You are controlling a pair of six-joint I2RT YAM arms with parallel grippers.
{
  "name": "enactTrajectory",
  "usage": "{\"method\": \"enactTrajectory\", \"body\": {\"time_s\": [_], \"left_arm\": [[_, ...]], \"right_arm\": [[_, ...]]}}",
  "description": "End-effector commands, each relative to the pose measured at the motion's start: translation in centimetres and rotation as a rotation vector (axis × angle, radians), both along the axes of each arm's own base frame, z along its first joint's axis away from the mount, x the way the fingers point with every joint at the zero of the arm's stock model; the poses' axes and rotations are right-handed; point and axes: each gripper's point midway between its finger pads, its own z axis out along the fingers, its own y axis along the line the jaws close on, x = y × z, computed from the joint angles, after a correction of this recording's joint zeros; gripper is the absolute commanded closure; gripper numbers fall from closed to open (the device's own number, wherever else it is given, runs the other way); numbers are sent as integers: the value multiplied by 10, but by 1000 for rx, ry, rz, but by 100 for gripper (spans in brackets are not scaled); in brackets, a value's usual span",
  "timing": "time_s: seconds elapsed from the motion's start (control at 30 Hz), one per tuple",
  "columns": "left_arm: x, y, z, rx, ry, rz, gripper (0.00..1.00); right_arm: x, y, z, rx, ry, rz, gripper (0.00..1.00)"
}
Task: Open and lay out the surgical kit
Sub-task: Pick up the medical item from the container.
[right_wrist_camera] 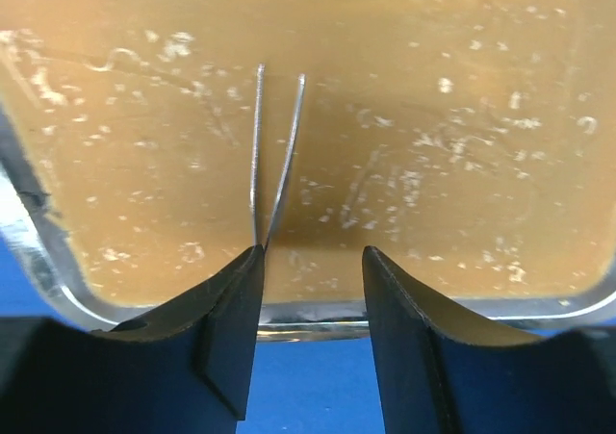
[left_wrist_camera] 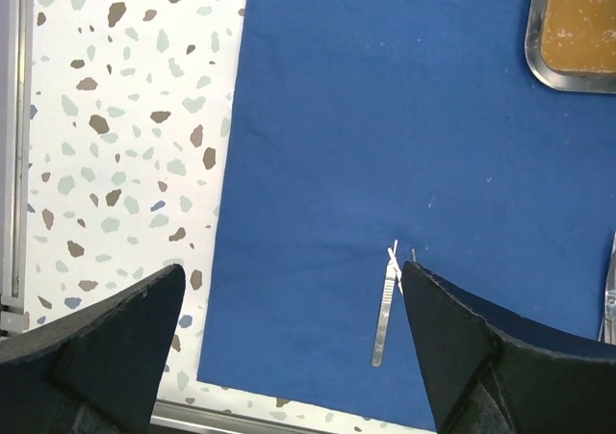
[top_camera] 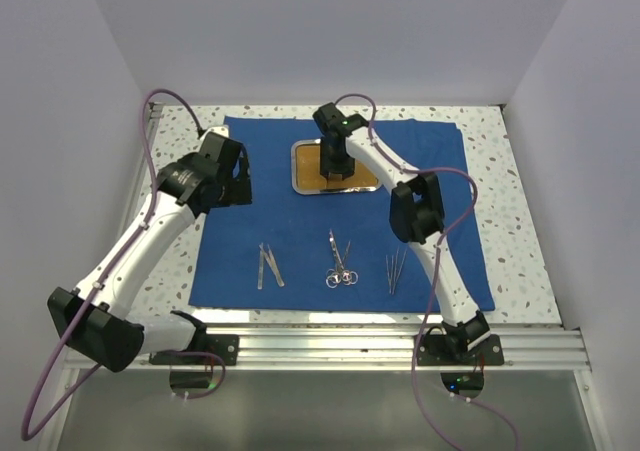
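The surgical kit's royal-blue cloth (top_camera: 300, 231) lies spread flat on the table. On it at the back sits the steel tray (top_camera: 303, 176) with an orange-brown floor. Near the front edge lie scalpel handles (top_camera: 268, 267), ring-handled scissors (top_camera: 339, 267) and thin probes (top_camera: 396, 269). My right gripper (top_camera: 337, 171) (right_wrist_camera: 313, 251) hangs low over the tray (right_wrist_camera: 58, 290), jaws partly apart. Thin tweezers (right_wrist_camera: 274, 155) lie on the tray floor, their near end at the left fingertip; nothing sits in the gap. My left gripper (top_camera: 232, 176) (left_wrist_camera: 291, 270) is wide open above the cloth (left_wrist_camera: 385, 145), well behind the scalpel handles (left_wrist_camera: 387, 304).
Speckled white tabletop (top_camera: 175, 261) shows left and right of the cloth, and a metal rail (top_camera: 380, 346) runs along the near edge. White walls enclose the table on three sides. The tray's corner (left_wrist_camera: 544, 63) shows at the upper right in the left wrist view.
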Motion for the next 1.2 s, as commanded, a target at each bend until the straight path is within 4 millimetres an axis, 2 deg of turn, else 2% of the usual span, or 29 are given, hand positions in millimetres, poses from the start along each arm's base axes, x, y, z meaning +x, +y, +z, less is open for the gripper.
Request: {"method": "enactTrajectory", "body": {"time_s": [0.0, 0.27, 0.43, 0.53, 0.57, 0.63, 0.73, 0.77, 0.83, 0.87, 0.93, 1.03, 1.13, 1.17], "left_arm": [[3, 7, 1, 22, -1, 27, 2], [6, 5, 1, 22, -3, 13, 2], [6, 8, 3, 32, -9, 8, 2], [4, 11, 7, 39, -16, 7, 2], [4, 11, 8, 40, -19, 8, 2], [2, 13, 10, 41, -24, 7, 2], [-1, 16, 12, 47, -24, 4, 2], [-2, 17, 12, 49, -24, 5, 2], [-4, 18, 11, 53, -24, 1, 2], [-5, 18, 11, 54, -24, 0, 1], [-6, 19, 10, 53, -25, -7, 1], [-6, 17, 11, 48, -32, -16, 1], [-5, 14, 12, 29, -38, -29, 1], [-5, 12, 12, 22, -41, -32, 1]], "right_arm": [[0, 17, -5, 46, -3, 22, 51], [4, 23, 7, 80, -28, 12, 46], [1, 23, -1, 73, -13, 1, 50], [-6, 20, -16, 26, 13, 2, 61], [-6, 20, -17, 15, 13, 2, 69], [-11, 14, -32, -31, 37, 0, 79], [-18, 9, -45, -67, 64, 3, 85], [-21, 7, -50, -78, 78, 3, 89], [-23, 3, -51, -98, 79, 3, 92], [-26, 2, -53, -108, 87, 6, 99], [-28, 2, -50, -113, 87, 7, 100], [-28, -1, -36, -118, 68, 3, 100], [-22, -4, 2, -112, 1, -2, 100], [-17, -7, 26, -97, -39, -11, 100]]}}
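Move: The tweezers, the last item in the tray, lie about 1 to 2 cm left of the half-open right fingers, 1 cm ahead and 1 cm below, prongs pointing forward. The tray's middle is some 2 cm ahead of this hand, neither left nor right, about 1 cm lower; the laid-out scissors are straight back roughly 21 cm and 2 cm lower. From the left hand, the tweezers are about 19 cm ahead, 25 cm right and 18 cm below. The tweezers are brought between the right fingertips as the hand slides about 1.5 cm left over the tray, fingers pointing steeply down. The hand then sinks nearly 1 cm and closes from half open to shut, pinching the tweezers behind their prongs, and begins to ease up by roughly half a centimetre. ##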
